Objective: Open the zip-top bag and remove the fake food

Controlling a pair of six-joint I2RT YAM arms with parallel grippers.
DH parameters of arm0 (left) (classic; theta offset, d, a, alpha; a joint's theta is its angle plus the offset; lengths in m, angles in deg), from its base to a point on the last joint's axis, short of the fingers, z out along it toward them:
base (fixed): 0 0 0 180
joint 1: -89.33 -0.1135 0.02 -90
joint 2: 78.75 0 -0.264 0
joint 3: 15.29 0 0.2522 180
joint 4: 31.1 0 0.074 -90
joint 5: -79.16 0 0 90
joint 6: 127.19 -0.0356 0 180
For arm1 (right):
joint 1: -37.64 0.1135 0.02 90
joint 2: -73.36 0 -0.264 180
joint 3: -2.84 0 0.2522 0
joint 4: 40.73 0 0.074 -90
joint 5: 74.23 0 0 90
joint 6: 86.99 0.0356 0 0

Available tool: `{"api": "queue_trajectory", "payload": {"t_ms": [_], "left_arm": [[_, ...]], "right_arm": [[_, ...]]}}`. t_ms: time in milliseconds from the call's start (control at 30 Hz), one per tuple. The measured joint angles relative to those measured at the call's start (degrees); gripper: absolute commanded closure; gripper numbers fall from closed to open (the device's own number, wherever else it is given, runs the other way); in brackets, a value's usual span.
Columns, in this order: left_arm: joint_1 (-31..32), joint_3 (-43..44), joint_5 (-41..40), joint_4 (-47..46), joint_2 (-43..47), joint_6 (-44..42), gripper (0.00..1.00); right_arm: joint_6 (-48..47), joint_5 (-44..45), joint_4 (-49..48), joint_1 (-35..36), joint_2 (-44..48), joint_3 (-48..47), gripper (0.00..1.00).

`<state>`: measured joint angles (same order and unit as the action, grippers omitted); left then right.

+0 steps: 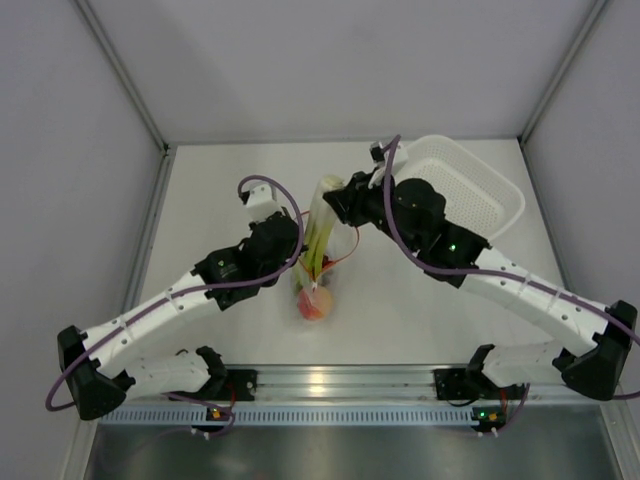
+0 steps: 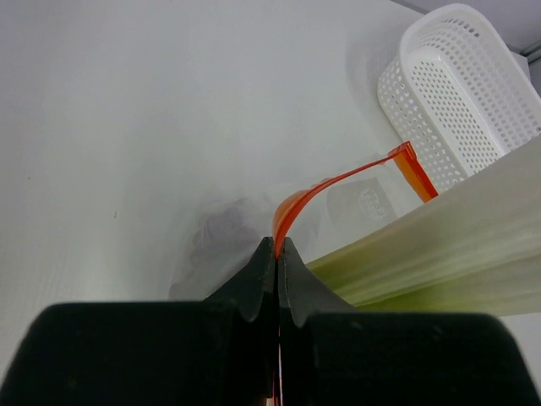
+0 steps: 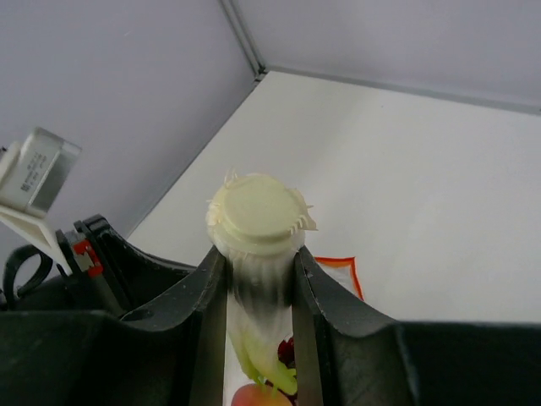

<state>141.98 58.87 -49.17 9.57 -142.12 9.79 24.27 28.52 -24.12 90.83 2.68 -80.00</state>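
Observation:
The clear zip-top bag (image 1: 312,287) hangs between both arms above the table. Its orange-red zipper strip (image 2: 338,181) runs into my left gripper (image 2: 277,247), which is shut on that edge. The long green stalk (image 1: 321,228) sticks up and out of the bag mouth. My right gripper (image 3: 259,260) is shut on the stalk just under its white end (image 3: 256,214). The round orange-pink fruit (image 1: 314,305) and the dark grape bunch (image 3: 287,348) lie low inside the bag. From above, the left gripper (image 1: 296,262) is left of the bag and the right gripper (image 1: 336,203) is at the stalk's top.
A white perforated basket (image 1: 472,190) stands at the back right of the table, beside the right arm; its side wall (image 2: 456,93) shows in the left wrist view. Grey walls close the table at the left, back and right.

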Motion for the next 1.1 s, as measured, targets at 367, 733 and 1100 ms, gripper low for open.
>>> {"api": "queue_trajectory", "payload": {"t_ms": [367, 733, 1100], "left_arm": [[-1.3, 0.0, -1.6, 0.1, 0.0, -2.2, 1.00], [-3.5, 0.5, -0.9, 0.3, -0.5, -3.8, 1.00], [-3.8, -0.9, 2.7, 1.0, 2.6, -3.9, 1.00]], "right_arm": [[-1.2, -2.8, 5.9, -8.4, 4.0, -12.8, 0.93], [5.2, -14.8, 9.3, -32.5, 9.0, -14.3, 0.96], [16.8, -20.3, 1.8, -56.8, 10.0, -5.4, 1.00]]}}
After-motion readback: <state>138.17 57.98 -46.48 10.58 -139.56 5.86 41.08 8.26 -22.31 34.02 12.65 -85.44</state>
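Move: The fake leek, already held by its root end in the right fingers with its leaves still in the bag mouth, is bound for the white basket, roughly 22 cm ahead of that hand, 31 cm right and 33 cm below. The open bag mouth is about 12 cm below the hand and 1 cm left; the peach in the bag lies some 5 cm back, 5 cm left and 28 cm down. From the left hand the basket lies some 22 cm ahead, 37 cm right and 23 cm below. The leek, still gripped by its root end, is drawn up out of the bag mouth by the right hand, then swept about 30 cm to the right and some 9 cm forward towards the basket, the hand topping out near 14 cm up before sinking a little and swinging clockwise on the way. The left fingers keep their pinch on the bag's rim, drifting about 2 cm left. ##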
